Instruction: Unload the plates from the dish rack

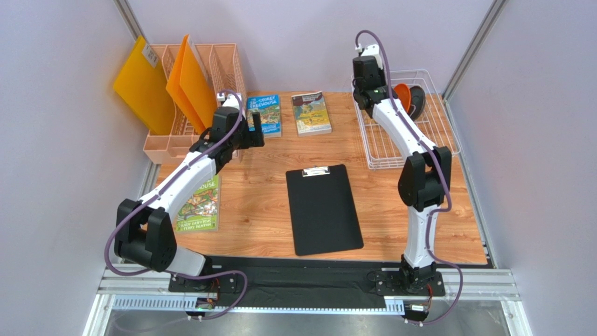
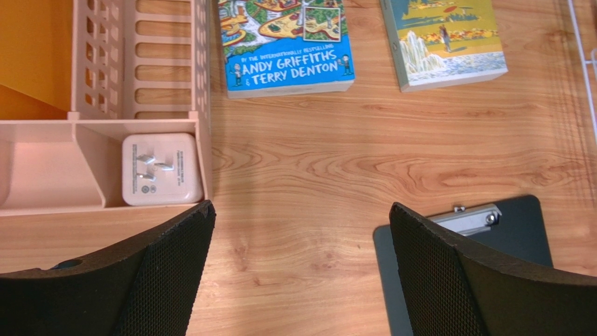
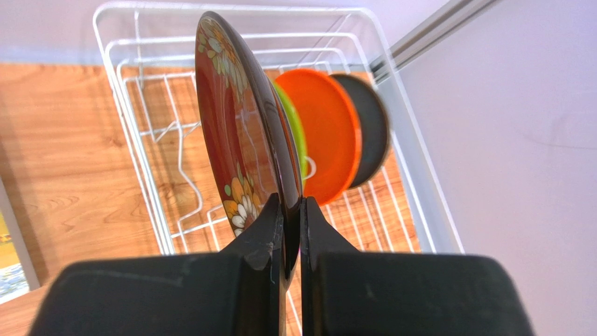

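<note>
In the right wrist view my right gripper (image 3: 291,210) is shut on the rim of the dark red flowered plate (image 3: 231,140), which stands on edge over the white wire dish rack (image 3: 112,77). Behind it, upright in the rack, are the lime green plate (image 3: 298,133), the orange plate (image 3: 326,133) and the dark teal-grey plate (image 3: 371,126). From above, the right gripper (image 1: 368,91) sits at the far end of the rack (image 1: 413,147), beside the orange plate (image 1: 403,93). My left gripper (image 2: 301,210) is open over bare wood, holding nothing.
A peach file organiser (image 1: 203,91) with orange folders (image 1: 189,80) stands at the back left, a white plug adapter (image 2: 161,168) in its front tray. Two books (image 1: 263,114) (image 1: 311,112) lie at the back, a third (image 1: 198,203) at the left. A black clipboard (image 1: 324,208) lies mid-table.
</note>
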You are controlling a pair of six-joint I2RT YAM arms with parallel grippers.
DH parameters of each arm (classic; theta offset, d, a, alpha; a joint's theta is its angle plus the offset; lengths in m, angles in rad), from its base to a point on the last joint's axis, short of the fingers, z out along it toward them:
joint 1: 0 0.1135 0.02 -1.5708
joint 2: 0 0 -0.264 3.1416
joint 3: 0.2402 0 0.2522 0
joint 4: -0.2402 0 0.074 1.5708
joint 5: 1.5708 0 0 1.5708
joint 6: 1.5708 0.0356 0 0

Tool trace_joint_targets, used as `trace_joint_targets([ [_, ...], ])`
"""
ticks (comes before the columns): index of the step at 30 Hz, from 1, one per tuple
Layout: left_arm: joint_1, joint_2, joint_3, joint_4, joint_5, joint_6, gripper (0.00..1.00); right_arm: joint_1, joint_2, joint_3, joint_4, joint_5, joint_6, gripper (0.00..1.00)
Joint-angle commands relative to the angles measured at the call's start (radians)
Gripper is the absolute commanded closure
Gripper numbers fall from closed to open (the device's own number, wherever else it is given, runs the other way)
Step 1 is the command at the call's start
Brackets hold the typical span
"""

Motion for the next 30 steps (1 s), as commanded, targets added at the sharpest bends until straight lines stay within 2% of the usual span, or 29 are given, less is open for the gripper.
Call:
trace_joint_targets([
  [1, -0.003, -0.052, -0.024, 0.049, 0.087, -0.021, 0.01, 0.004, -0.166, -0.003, 0.036, 0.028, 0.04, 1.0],
  [5, -0.003, -0.064, -0.02, 0.073, 0.188, -0.029, 0.03, 0.007, -0.277, -0.015, -0.163, -0.138, 0.166, 1.0],
  [10, -0.003, -0.078, -0.03, 0.116, 0.337, -0.087, 0.04, 0.013, -0.485, -0.202, -0.224, -0.459, 0.304, 1.0],
  [15, -0.003, -0.09, -0.079, 0.168, 0.473, -0.177, 0.07, 0.014, -0.659, -0.432, -0.135, -0.719, 0.485, 1.0],
  [16, -0.003, -0.096, -0.093, 0.2, 0.508, -0.194, 0.07, 0.014, -0.677, -0.509, -0.108, -0.833, 0.507, 1.0],
  [19, -0.003, -0.124, -0.173, 0.312, 0.588, -0.265, 0.05, 0.016, -0.738, -0.609, 0.001, -0.984, 0.571, 1.0],
  [20, -0.003, -0.132, -0.226, 0.348, 0.604, -0.291, 0.05, 0.018, -0.763, -0.674, 0.064, -1.014, 0.596, 1.0],
  [25, -0.003, -0.155, -0.348, 0.552, 0.676, -0.418, 0.04, 0.045, -0.771, -0.761, 0.121, -1.123, 0.666, 1.0],
  [30, -0.003, -0.156, -0.421, 0.625, 0.67, -0.455, 0.05, 0.082, -0.777, -0.845, 0.213, -1.183, 0.716, 1.0],
])
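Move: The right hand already holds the red flowered plate above the rack; the clipboard's middle lies about 34 cm back, 19 cm left and 24 cm below it. The green plate stands in the rack 2 cm back, 4 cm right and some 14 cm down, the orange one 5 cm farther right of the green. From the left hand, the red plate is roughly 20 cm ahead, 48 cm right and 5 cm higher. Back and to the left, roughly 23 by 15 cm, the right arm swings the red plate away from the rack towards the left hand, rising some 7 cm before sinking to slightly below its starting height. Keeping its pinch, the hand rolls about 60 degrees, left side up, and turns counter-clockwise. The open left hand goes about 10 cm right and 8 cm back towards the plate, rolling right side up and turning clockwise. ##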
